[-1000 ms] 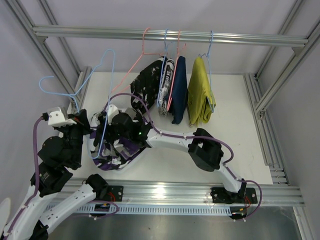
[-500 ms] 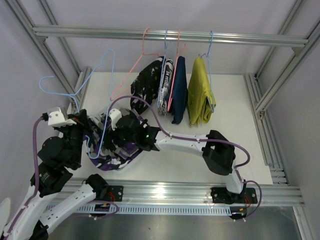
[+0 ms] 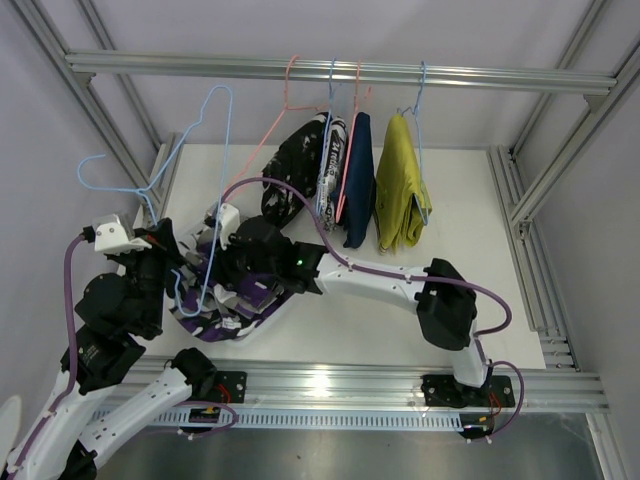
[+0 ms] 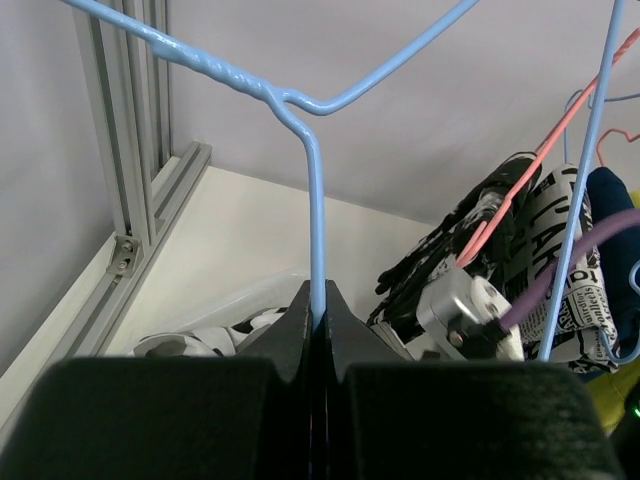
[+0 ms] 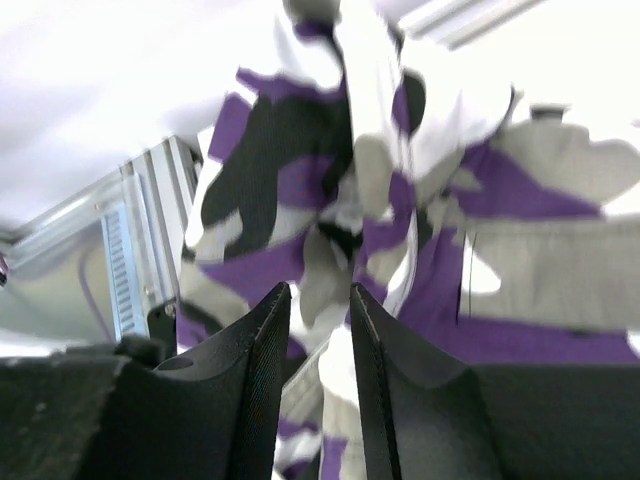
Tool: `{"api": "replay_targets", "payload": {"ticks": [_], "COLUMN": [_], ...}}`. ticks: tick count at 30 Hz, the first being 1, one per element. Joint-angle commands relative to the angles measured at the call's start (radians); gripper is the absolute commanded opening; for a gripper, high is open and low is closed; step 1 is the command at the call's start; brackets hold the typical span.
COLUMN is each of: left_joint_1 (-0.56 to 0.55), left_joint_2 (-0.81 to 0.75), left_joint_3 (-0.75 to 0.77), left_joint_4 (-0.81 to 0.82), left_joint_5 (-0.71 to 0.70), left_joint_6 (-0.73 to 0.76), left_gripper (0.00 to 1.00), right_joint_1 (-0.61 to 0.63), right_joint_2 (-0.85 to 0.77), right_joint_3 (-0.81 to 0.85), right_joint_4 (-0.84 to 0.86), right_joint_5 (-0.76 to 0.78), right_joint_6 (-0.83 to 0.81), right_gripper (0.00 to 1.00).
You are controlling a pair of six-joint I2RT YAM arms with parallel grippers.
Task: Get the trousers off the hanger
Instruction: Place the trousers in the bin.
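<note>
The purple-white-black patterned trousers (image 3: pixel 225 322) lie bunched on the table at the front left and fill the right wrist view (image 5: pixel 500 280). My right gripper (image 3: pixel 222 275) is just above them, its jaws (image 5: pixel 320 290) a little open with nothing between them. My left gripper (image 3: pixel 172 262) is shut on the wire of a light blue hanger (image 4: pixel 316 200), which stands up above the bunched trousers (image 4: pixel 200 340). The black speckled (image 3: pixel 290 170), white printed (image 3: pixel 330 165), navy (image 3: pixel 358 180) and yellow (image 3: pixel 398 185) trousers hang on hangers from the rail (image 3: pixel 450 76).
Pink hangers (image 3: pixel 290 90) hook on the rail. Aluminium frame posts (image 3: pixel 560 160) stand on both sides of the white table (image 3: pixel 470 270).
My right arm is still in about the same place, over the patterned trousers. The blue hanger in my left gripper has risen a little and stands more upright.
</note>
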Motion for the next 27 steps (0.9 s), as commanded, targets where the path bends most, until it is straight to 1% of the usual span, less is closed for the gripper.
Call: {"api": "replay_targets", "payload": {"ticks": [1,7,10,13,16,18,21,27], "left_joint_1": [0.008,0.008,0.008,0.008,0.008,0.008,0.008,0.008], "left_joint_2": [0.011,0.014,0.013,0.014,0.019,0.017,0.017,0.021], "left_joint_3": [-0.001,-0.003,-0.003,0.002,0.0,0.003,0.002,0.003], "left_joint_4": [0.022,0.022,0.022,0.022,0.016,0.016,0.015,0.01], "left_joint_5": [0.006,0.005,0.006,0.011,0.017,0.019,0.023,0.028], "left_joint_6": [-0.009,-0.009,-0.01,-0.012,-0.013,-0.013,-0.015,-0.015], "left_gripper": [0.01,0.01,0.01,0.01,0.01,0.0,0.01,0.01], "right_joint_1": [-0.008,-0.022,-0.026,-0.033,-0.04,-0.045,-0.053,-0.059], "right_joint_2": [0.069,0.224,0.282,0.333,0.359,0.357,0.356,0.359], "right_joint_3": [0.123,0.243,0.244,0.224,0.171,0.114,0.073,0.023], "right_joint_4": [0.038,0.055,0.076,0.099,0.136,0.159,0.172,0.182], "right_joint_5": [-0.067,-0.119,-0.124,-0.134,-0.14,-0.134,-0.131,-0.122], "right_joint_6": [0.014,0.046,0.06,0.081,0.098,0.109,0.115,0.12], "right_gripper": [0.34,0.34,0.33,0.33,0.33,0.33,0.34,0.36]}}
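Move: Under the right hand, which points left, the purple camouflage trousers lie heaped in the white bin: their middle is about 16 cm below, some 3 cm left and 1 cm ahead. The bin's middle is roughly 2 cm ahead, 1 cm left and 18 cm below. The black trousers on the rail hang about 15 cm ahead, 13 cm right and 8 cm higher. From the left hand, the heaped trousers are some 8 cm right, 2 cm ahead and 32 cm below. Sinking about 12 cm in all towards the camouflage trousers in the bin, the right hand first sweeps some 5 cm left, then goes mostly down with a slight drift back to the right. Its fingers stay partly open while the wrist rolls about 10 degrees, and it ends low at the cloth, seeming to press down on it. The left hand stays put, still pinching the blue hanger. ##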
